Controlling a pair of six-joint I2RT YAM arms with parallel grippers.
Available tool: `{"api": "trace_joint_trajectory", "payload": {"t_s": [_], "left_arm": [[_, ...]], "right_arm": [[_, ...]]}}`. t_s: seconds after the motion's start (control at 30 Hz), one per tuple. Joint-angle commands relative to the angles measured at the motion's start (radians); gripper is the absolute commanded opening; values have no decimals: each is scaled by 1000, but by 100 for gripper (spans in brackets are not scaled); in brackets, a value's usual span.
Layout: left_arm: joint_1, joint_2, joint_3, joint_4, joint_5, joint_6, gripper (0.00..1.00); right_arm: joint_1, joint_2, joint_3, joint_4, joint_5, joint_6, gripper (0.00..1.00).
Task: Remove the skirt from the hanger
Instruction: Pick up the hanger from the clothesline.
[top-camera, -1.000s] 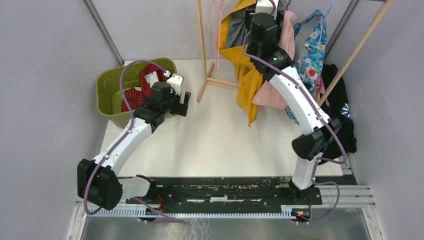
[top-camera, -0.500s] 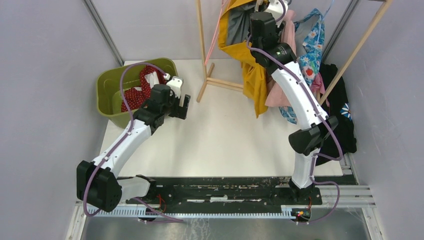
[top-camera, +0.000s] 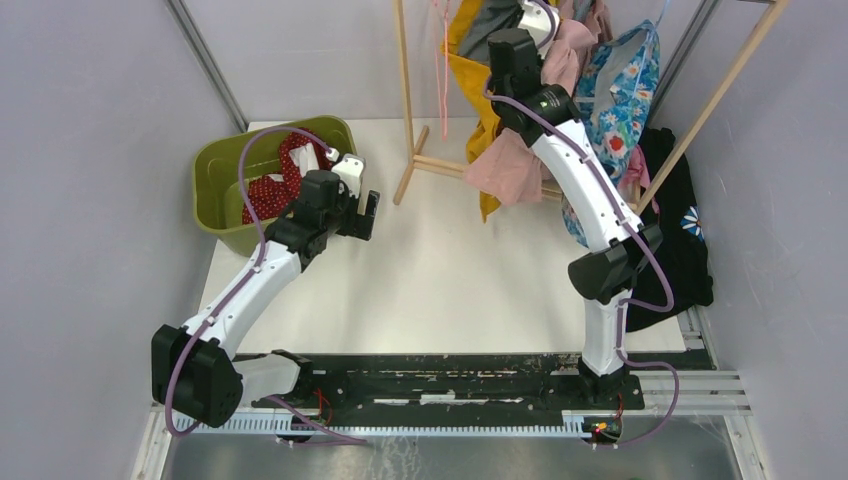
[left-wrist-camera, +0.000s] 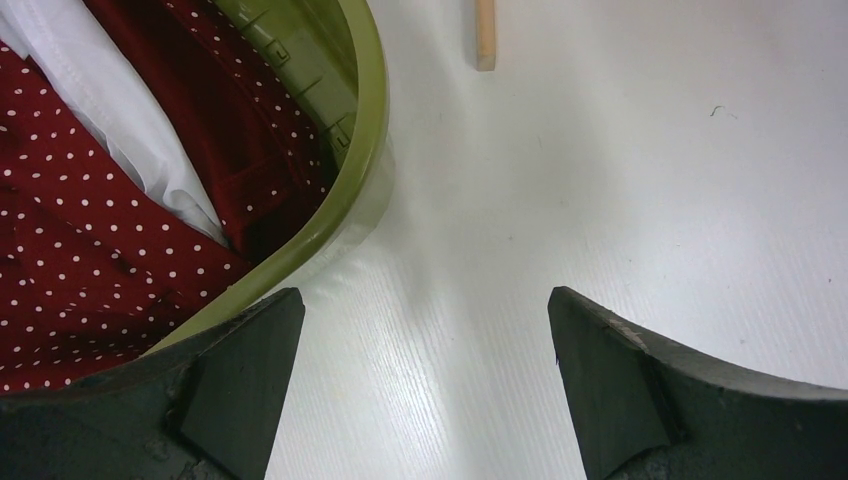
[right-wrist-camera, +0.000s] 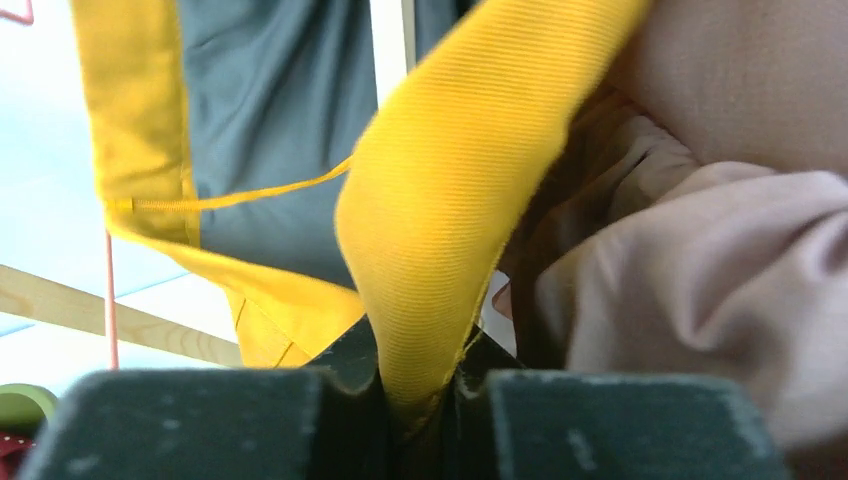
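The yellow skirt (top-camera: 460, 45) with a grey lining hangs from the wooden rack at the back, next to a thin pink hanger wire (top-camera: 441, 60). In the right wrist view a fold of the yellow skirt (right-wrist-camera: 450, 190) runs down between the fingers, and my right gripper (right-wrist-camera: 420, 385) is shut on it. From above, the right gripper (top-camera: 520, 20) is high among the hanging clothes and partly hidden by them. My left gripper (top-camera: 368, 212) stands open over the white table beside the green basket (top-camera: 215, 170), nothing between its fingers (left-wrist-camera: 240, 370).
A pink garment (top-camera: 510, 165) hangs against the right arm, with a blue floral one (top-camera: 620, 90) and a black one (top-camera: 680, 220) further right. The basket rim (left-wrist-camera: 365, 130) holds red polka-dot cloth (left-wrist-camera: 80, 250). The rack's wooden post (top-camera: 405, 80) and its foot (left-wrist-camera: 485, 35) stand mid-table.
My right gripper has closed on the yellow fabric and shifted down and left. The yellow skirt and pink garment swung left with it. The left arm has barely moved.
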Motion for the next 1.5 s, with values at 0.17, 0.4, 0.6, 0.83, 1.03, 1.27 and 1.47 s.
{"api": "trace_joint_trajectory", "payload": {"t_s": [0.17,0.4,0.6,0.83,1.03,1.27,1.47], "left_arm": [[-2,-16,3,19,-12,28,99],[-2,-6,2,25,-3,25,99],[-1,0,6,27,-9,26,99],[-1,13,21,26,-3,25,99],[-1,18,20,25,-2,25,99],[0,25,24,23,-1,25,99],[-1,37,31,23,3,26,99]], "right_arm": [[-11,-38,50,-86,-12,-49,1],[-2,-97,-69,139,11,-278,1],[7,-128,-131,350,19,-485,1],[47,-146,-89,486,28,-650,1],[70,-163,-76,557,34,-728,1],[91,-184,-111,658,49,-860,1],[97,-197,-128,763,56,-982,1]]}}
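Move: The right fingers have already shut on the upper edge of the yellow skirt, whose body spreads about 10 cm to the left and hangs some 12 cm below. The pink skirt hangs roughly 3 cm to the right of the hand, 2 cm back and 10 cm lower; the empty pink hangers are about 16 cm left, level ahead and 5 cm lower. The held edge is some 32 cm right, 18 cm ahead and 20 cm above the left hand. The right hand keeps its pinch on the yellow skirt's upper edge, easing about 1.5 cm to the left, towards the empty pink hangers, while it starts to roll its left side down. Still rolling, to some 40 degrees in all, it then lifts about 6 cm, drifting back to the right at first and ending a centimetre nearer the base, with the yellow cloth still between the fingers. ##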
